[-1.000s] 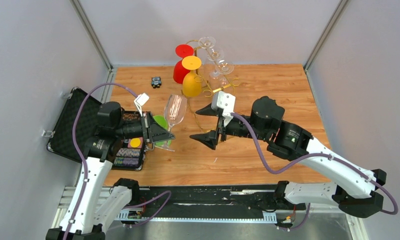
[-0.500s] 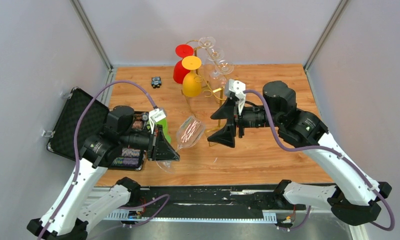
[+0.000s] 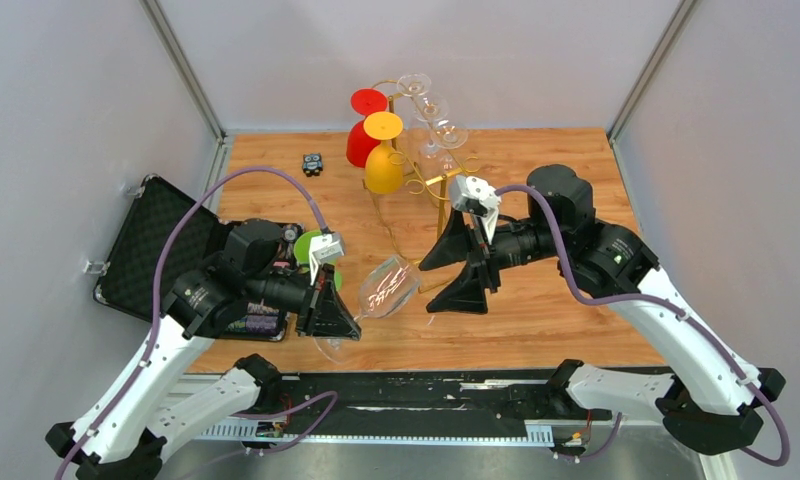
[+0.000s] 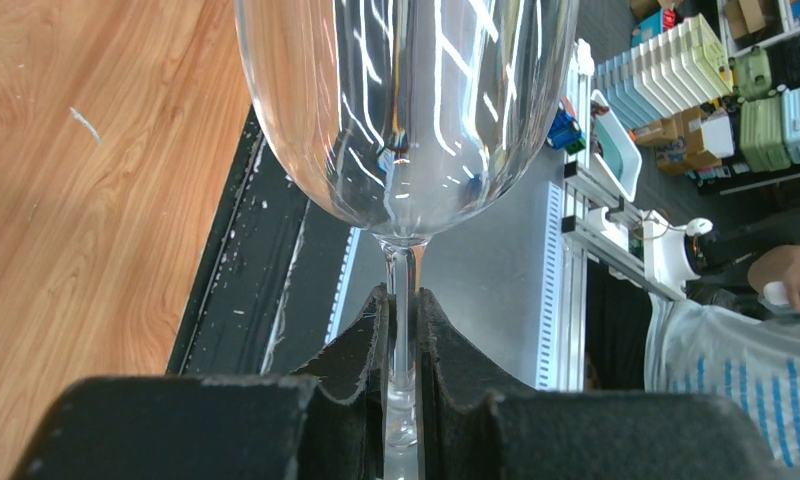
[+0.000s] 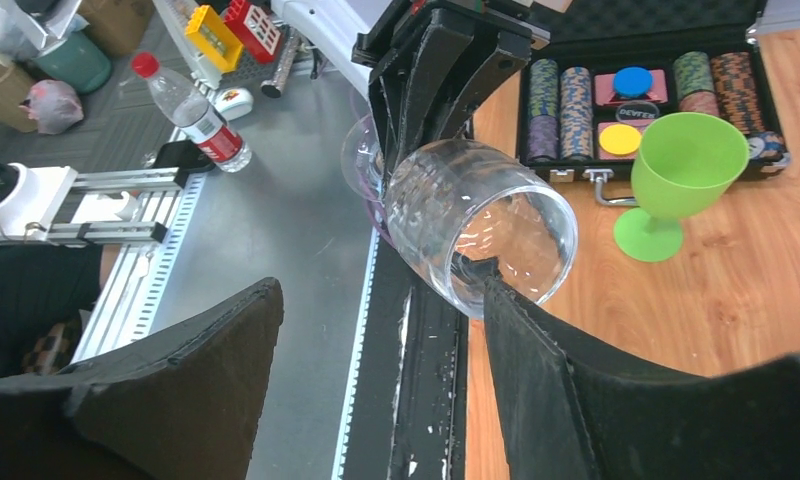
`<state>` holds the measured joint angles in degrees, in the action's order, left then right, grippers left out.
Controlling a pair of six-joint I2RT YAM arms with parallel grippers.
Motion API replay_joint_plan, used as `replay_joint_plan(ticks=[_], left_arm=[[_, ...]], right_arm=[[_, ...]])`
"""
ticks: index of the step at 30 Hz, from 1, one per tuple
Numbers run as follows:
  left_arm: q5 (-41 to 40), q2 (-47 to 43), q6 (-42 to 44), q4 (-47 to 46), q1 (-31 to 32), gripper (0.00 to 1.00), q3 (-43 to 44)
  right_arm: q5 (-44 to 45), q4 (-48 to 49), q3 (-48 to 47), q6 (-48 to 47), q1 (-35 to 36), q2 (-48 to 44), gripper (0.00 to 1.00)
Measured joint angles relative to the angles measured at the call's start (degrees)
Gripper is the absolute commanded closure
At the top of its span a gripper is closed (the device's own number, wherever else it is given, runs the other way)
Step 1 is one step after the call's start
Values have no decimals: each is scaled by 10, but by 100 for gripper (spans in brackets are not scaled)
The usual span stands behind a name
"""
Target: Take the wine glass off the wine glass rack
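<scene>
A clear wine glass [image 3: 384, 288] hangs tilted above the table, bowl toward the right. My left gripper [image 3: 338, 318] is shut on its stem; in the left wrist view the stem runs between the pads of the gripper [image 4: 403, 300] below the bowl [image 4: 406, 100]. My right gripper [image 3: 428, 287] stands open at the bowl's mouth. In the right wrist view one fingertip [image 5: 488, 290] overlaps the rim of the glass [image 5: 476, 225]; the other is well apart. The gold wine glass rack [image 3: 416, 170] stands at the back with red, yellow and clear glasses on it.
A green goblet [image 3: 316, 245] stands just behind the left gripper, beside an open black case of poker chips [image 3: 146, 240] at the table's left edge. A small black toy [image 3: 313, 163] lies at the back left. Grey walls close in on both sides.
The left gripper has carried the glass toward the near edge and tipped it from upright to lying rightward. The right gripper has swung round and closed in on the bowl's mouth.
</scene>
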<state>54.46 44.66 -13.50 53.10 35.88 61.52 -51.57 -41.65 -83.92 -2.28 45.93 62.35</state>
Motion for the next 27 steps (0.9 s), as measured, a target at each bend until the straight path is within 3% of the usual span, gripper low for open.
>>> replay_joint_plan(ticks=[18,24,27], left_arm=[[0,16,9,-2,12,100,0],[3,17,11,-8,13,100,0],[6,17,12,-14,16,100,0]], right_arm=[[-84,20,24,37,0,54,49],[-103,38,27,48,0,62,77],[-111,46,34,53,-2,63,85]])
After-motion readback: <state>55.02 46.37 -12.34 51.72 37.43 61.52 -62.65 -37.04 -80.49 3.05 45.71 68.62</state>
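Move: The right hand, open and pointing left, aims at the clear wine glass held by the left fingers: its bowl's middle lies about 6 cm left, 1 cm ahead and 5 cm below. The rack stands some 28 cm ahead of that hand, 2 cm left and 22 below; the green glass is about 16 ahead, 20 left and 32 below. From the left hand, that bowl is about 5 cm ahead, 5 right and 4 above. Right fingers come to straddle the near rim of the clear glass at its rear side, one inside the bowl and one outside, narrowing from wide open to about a quarter, mostly at the end. To get there the right hand sinks about 2.5 cm and goes 2 cm left, rolling and swinging some 15 degrees. The left hand stays put, keeping its pinch on the stem. ##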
